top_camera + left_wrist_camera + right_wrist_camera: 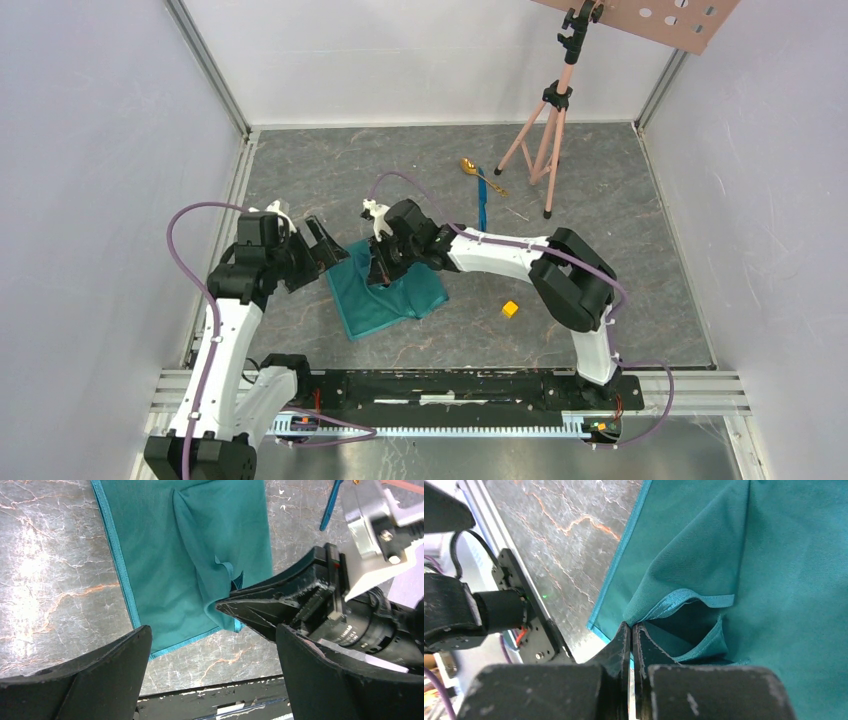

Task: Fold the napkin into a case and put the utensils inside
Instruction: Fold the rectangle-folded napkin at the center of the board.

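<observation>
The teal-green napkin (385, 295) lies partly folded on the marble table, with a raised crease running down its middle (190, 555). My right gripper (385, 265) is shut on a hemmed edge of the napkin (749, 580), and the cloth bunches at its closed tips (631, 627). That same gripper shows in the left wrist view, pinching the fold (235, 607). My left gripper (325, 250) hovers open beside the napkin's left edge, with the napkin's edge and bare table in view between its fingers (215, 665). The utensils lie apart at the back: a gold spoon (468, 166) and a blue knife (482, 205).
A pink tripod (545, 140) stands at the back right, close to the utensils. A small yellow cube (510, 309) sits right of the napkin. The black base rail (450, 385) runs along the near edge, and white walls enclose the table.
</observation>
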Controlling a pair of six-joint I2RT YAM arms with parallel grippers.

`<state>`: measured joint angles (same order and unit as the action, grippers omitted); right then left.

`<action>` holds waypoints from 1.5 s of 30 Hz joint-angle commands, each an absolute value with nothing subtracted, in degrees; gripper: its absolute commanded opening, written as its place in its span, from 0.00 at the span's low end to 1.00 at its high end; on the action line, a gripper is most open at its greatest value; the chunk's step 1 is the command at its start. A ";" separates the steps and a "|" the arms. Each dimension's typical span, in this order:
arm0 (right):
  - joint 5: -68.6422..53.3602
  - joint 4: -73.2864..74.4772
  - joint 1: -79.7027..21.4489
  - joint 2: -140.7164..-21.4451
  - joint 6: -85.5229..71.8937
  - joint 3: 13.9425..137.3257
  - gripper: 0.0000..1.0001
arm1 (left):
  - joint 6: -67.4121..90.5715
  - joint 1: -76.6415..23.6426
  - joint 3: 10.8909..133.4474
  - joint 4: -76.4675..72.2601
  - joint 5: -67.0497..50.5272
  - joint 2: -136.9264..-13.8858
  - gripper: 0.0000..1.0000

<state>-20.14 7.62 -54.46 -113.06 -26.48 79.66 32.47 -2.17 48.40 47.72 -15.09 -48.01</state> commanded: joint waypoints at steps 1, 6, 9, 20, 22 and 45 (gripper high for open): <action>-25.60 -1.30 -54.35 -115.07 -33.97 79.40 0.00 | 30.56 -1.60 49.66 48.33 -16.57 -46.49 1.00; -24.75 -2.00 -54.58 -116.01 -33.97 79.04 0.00 | 30.69 -1.41 49.50 48.52 -16.47 -45.78 1.00; -22.04 1.12 -54.51 -115.66 -32.42 81.39 0.00 | 30.77 -1.41 49.70 48.75 -16.77 -45.70 1.00; -18.83 3.98 -53.26 -116.04 -31.87 85.78 0.00 | 30.28 -1.19 50.27 49.35 -17.22 -45.32 1.00; -17.76 3.73 -53.27 -115.62 -31.80 85.78 0.00 | 30.15 -1.19 50.59 49.70 -17.16 -45.03 1.00; -32.88 0.41 -52.17 -119.84 -27.47 88.95 0.71 | 29.51 -0.79 49.91 50.06 -16.41 -44.95 1.00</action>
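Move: The right hand already pinches the folded-over end of the napkin; the spot on the napkin's left part that this flap goes to lies about 4 cm to its left, roughly level fore and aft, and some 4 cm below. The napkin's near left corner is about 12 cm back and 6 cm left, the yellow cube some 28 cm right and 5 cm back. From the waiting left hand that spot lies about 8 cm right, 3 cm ahead and 12 cm below. Left and down a little at first, the right hand, still pinching the flap's end, then carries it forward about 3.5 cm over the napkin's left part, rising some 2 cm. It pauses, then sinks roughly 3.5 cm while easing left and slightly back, and its fingers open to well over half around the flap's edge, letting go. ##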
